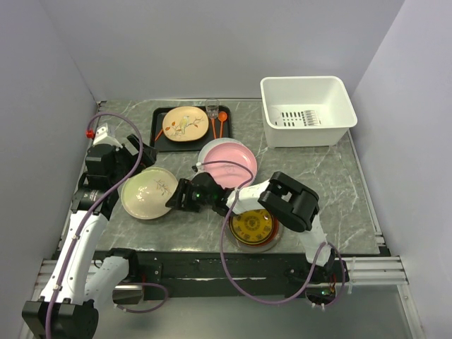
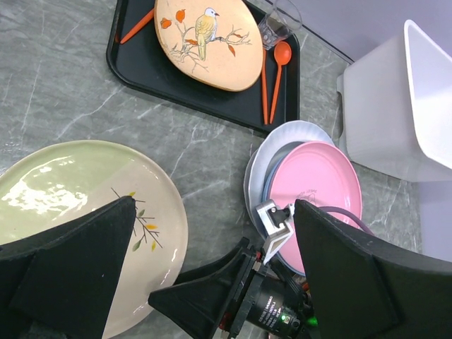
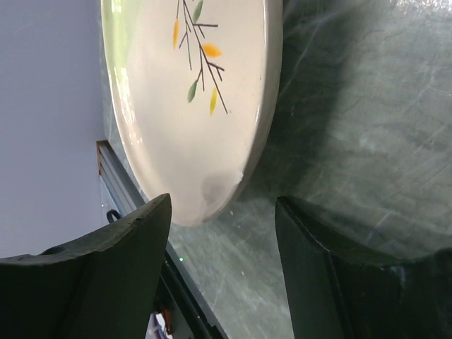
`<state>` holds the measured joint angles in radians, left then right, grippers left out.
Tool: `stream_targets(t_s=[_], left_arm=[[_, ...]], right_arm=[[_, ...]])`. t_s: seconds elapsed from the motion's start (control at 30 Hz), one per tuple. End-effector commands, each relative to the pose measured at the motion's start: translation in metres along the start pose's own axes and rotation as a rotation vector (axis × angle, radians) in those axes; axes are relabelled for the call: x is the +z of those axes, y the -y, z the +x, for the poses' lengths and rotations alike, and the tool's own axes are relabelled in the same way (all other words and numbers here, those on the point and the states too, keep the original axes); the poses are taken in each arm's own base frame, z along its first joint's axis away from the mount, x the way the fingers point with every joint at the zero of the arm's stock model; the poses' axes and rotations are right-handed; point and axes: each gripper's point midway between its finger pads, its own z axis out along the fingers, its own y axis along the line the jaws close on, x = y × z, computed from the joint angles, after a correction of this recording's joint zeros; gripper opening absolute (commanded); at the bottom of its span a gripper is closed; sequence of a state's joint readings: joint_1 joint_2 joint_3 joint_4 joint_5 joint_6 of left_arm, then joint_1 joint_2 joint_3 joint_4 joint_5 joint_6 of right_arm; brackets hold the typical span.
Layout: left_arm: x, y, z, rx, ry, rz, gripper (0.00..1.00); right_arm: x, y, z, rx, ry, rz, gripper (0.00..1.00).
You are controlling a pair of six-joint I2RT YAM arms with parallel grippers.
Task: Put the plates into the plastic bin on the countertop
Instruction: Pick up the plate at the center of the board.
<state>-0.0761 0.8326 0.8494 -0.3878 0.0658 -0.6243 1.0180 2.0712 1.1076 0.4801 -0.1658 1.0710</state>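
Observation:
A cream plate with a leaf sprig (image 1: 147, 192) lies at the left of the countertop (image 1: 321, 176). My right gripper (image 1: 174, 199) reaches across to that plate's right rim; in the right wrist view the cream plate (image 3: 191, 106) has its rim between the open fingers of the right gripper (image 3: 222, 201), untouched. My left gripper (image 1: 140, 159) hovers wide open just behind the same plate, holding nothing. A pink plate (image 1: 229, 164) rests on a white one. A gold-patterned dark red plate (image 1: 253, 226) sits under the right arm. The white plastic bin (image 1: 339, 99) stands at the back right.
A black tray (image 1: 161, 134) at the back holds a cream bird-pattern plate (image 1: 185, 123), orange spoons (image 1: 222, 121) and a clear glass (image 2: 279, 20). Grey walls close the left, back and right sides. The right arm's purple cable (image 1: 233, 180) loops over the pink plate.

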Motion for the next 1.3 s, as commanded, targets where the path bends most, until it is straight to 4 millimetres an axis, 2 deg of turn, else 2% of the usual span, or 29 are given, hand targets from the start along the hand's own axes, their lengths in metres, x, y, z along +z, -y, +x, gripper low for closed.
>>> stream_targets(t_s=[0.0,0.33,0.8,1.0,1.1,1.2,1.27], left_arm=[[-0.007,0.009,-0.009,0.0,0.03,0.035,0.99],[-0.01,0.013,-0.01,-0.009,0.03,0.048,0.99],[-0.012,0.014,-0.009,-0.01,0.026,0.058,0.99],[-0.013,0.013,-0.01,0.002,0.03,0.051,0.99],[-0.013,0.014,-0.011,0.01,0.03,0.053,0.99],[-0.013,0.015,-0.012,0.012,0.032,0.056,0.99],[-0.012,0.015,-0.012,0.014,0.032,0.056,0.99]], right_arm=[[0.008,-0.018,-0.011,0.019,0.057,-0.059,0.66],[0.01,-0.013,-0.01,0.055,0.072,-0.081,0.62],[0.017,-0.007,-0.009,0.11,0.084,-0.113,0.46],[0.02,-0.007,-0.01,0.14,0.086,-0.132,0.34],[0.019,-0.008,-0.01,0.141,0.087,-0.136,0.19],[0.016,-0.01,-0.012,0.142,0.094,-0.146,0.07],[0.014,-0.013,-0.012,0.136,0.096,-0.152,0.03]])
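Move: The right hand is low at the near-right edge of the green-and-cream plate, whose middle lies about 8 cm to its left, 2 cm ahead and 2 cm lower. The pink plate is about 20 cm to the right and 12 cm ahead, and the yellow plate is some 28 cm right and 8 cm back. From the high left hand, the green-and-cream plate is roughly 5 cm back, 2 cm left and 22 cm down. Ease the right gripper about 2 cm left and slightly forward onto the near-right rim of the green-and-cream plate, staying low with only a small rise and dip. Tilt the fingertips up toward level by some 10 degrees as you go, and close the fingers from about two-thirds open until they pinch the rim. ##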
